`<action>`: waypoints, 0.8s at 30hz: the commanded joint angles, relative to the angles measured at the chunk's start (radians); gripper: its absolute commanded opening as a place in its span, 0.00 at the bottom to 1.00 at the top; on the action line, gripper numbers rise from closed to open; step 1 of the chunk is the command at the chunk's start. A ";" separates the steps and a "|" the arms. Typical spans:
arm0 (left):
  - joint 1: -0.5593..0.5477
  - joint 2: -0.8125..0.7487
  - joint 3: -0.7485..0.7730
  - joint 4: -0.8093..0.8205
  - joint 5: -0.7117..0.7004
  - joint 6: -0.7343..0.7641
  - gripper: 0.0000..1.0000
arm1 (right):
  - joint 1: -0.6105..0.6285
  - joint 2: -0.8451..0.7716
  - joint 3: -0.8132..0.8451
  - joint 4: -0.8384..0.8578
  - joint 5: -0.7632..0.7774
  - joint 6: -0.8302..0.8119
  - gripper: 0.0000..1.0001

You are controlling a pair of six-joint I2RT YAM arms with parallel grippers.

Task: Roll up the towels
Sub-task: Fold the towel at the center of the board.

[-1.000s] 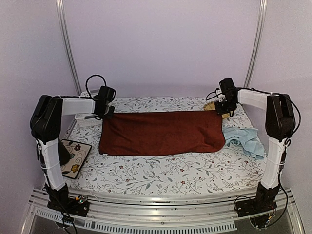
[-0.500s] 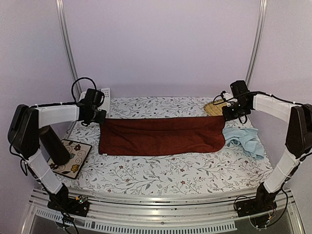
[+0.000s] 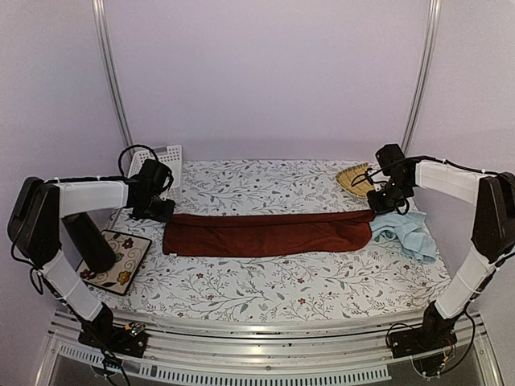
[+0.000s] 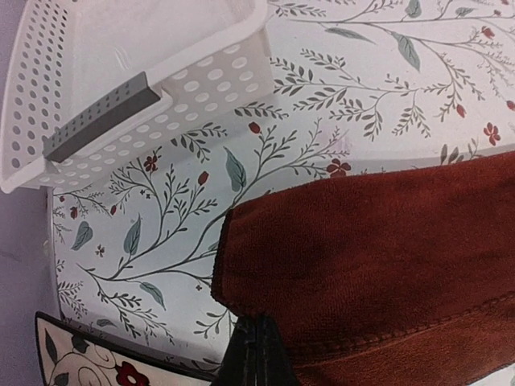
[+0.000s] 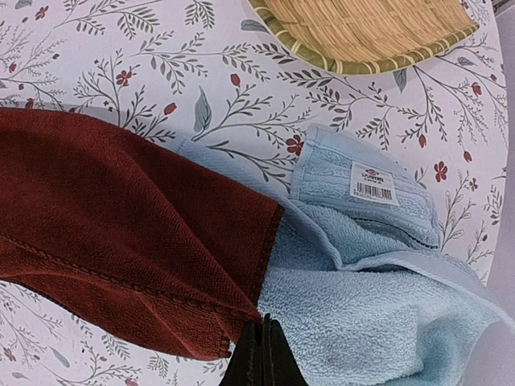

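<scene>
The dark rust-red towel (image 3: 269,233) lies across the middle of the table as a long narrow folded band. My left gripper (image 3: 163,211) is shut on its far left corner, and in the left wrist view the closed fingertips (image 4: 259,326) pinch the red towel (image 4: 378,257) at its hem. My right gripper (image 3: 378,206) is shut on the far right corner. The right wrist view has that gripper (image 5: 264,323) pinching the red towel (image 5: 121,217) right over the crumpled light blue towel (image 5: 378,322). The blue towel (image 3: 408,233) lies bunched at the red towel's right end.
A white perforated basket (image 3: 166,158) stands at the back left, close to the left gripper (image 4: 259,326). A yellow woven bamboo mat (image 3: 354,178) lies at the back right. A flower-patterned tile (image 3: 113,261) lies on the left beside the left arm's dark link (image 3: 84,240).
Both grippers have come toward the near side with the red towel's far edge. The towel now shows as a much narrower band than a second ago.
</scene>
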 commanded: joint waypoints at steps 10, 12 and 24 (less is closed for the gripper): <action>-0.021 -0.134 -0.046 -0.148 0.178 -0.049 0.00 | 0.001 -0.139 -0.091 -0.098 0.064 0.066 0.02; -0.023 -0.148 -0.063 -0.155 0.206 -0.047 0.00 | 0.002 -0.156 -0.101 -0.097 0.057 0.065 0.02; -0.059 -0.087 -0.077 -0.200 0.211 -0.051 0.00 | 0.087 -0.131 -0.147 -0.102 0.030 0.058 0.02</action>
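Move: Both hands still pinch the red towel's far corners, folded back over it. The near-left corner lies about 10 cm back from the left hand, 1 cm right and 4 cm lower; the white basket is 15 cm ahead and 7 cm left, the flowered tray 13 cm back and 10 cm left. From the right hand, the near-right corner is 9 cm back and 3 cm left, the blue towel 5 cm back and 6 cm right, the wicker basket 13 cm straight ahead. Keeping the two corners pinched in shut fingers, both hands draw the upper layer back together over the lower one, towards the towel's near edge, about 6 cm. The left also slides some 3 cm to the right and, after a slight rise, sinks a little as its fingers tip about 10 degrees steeper; the right drifts outward and comes back inward. ##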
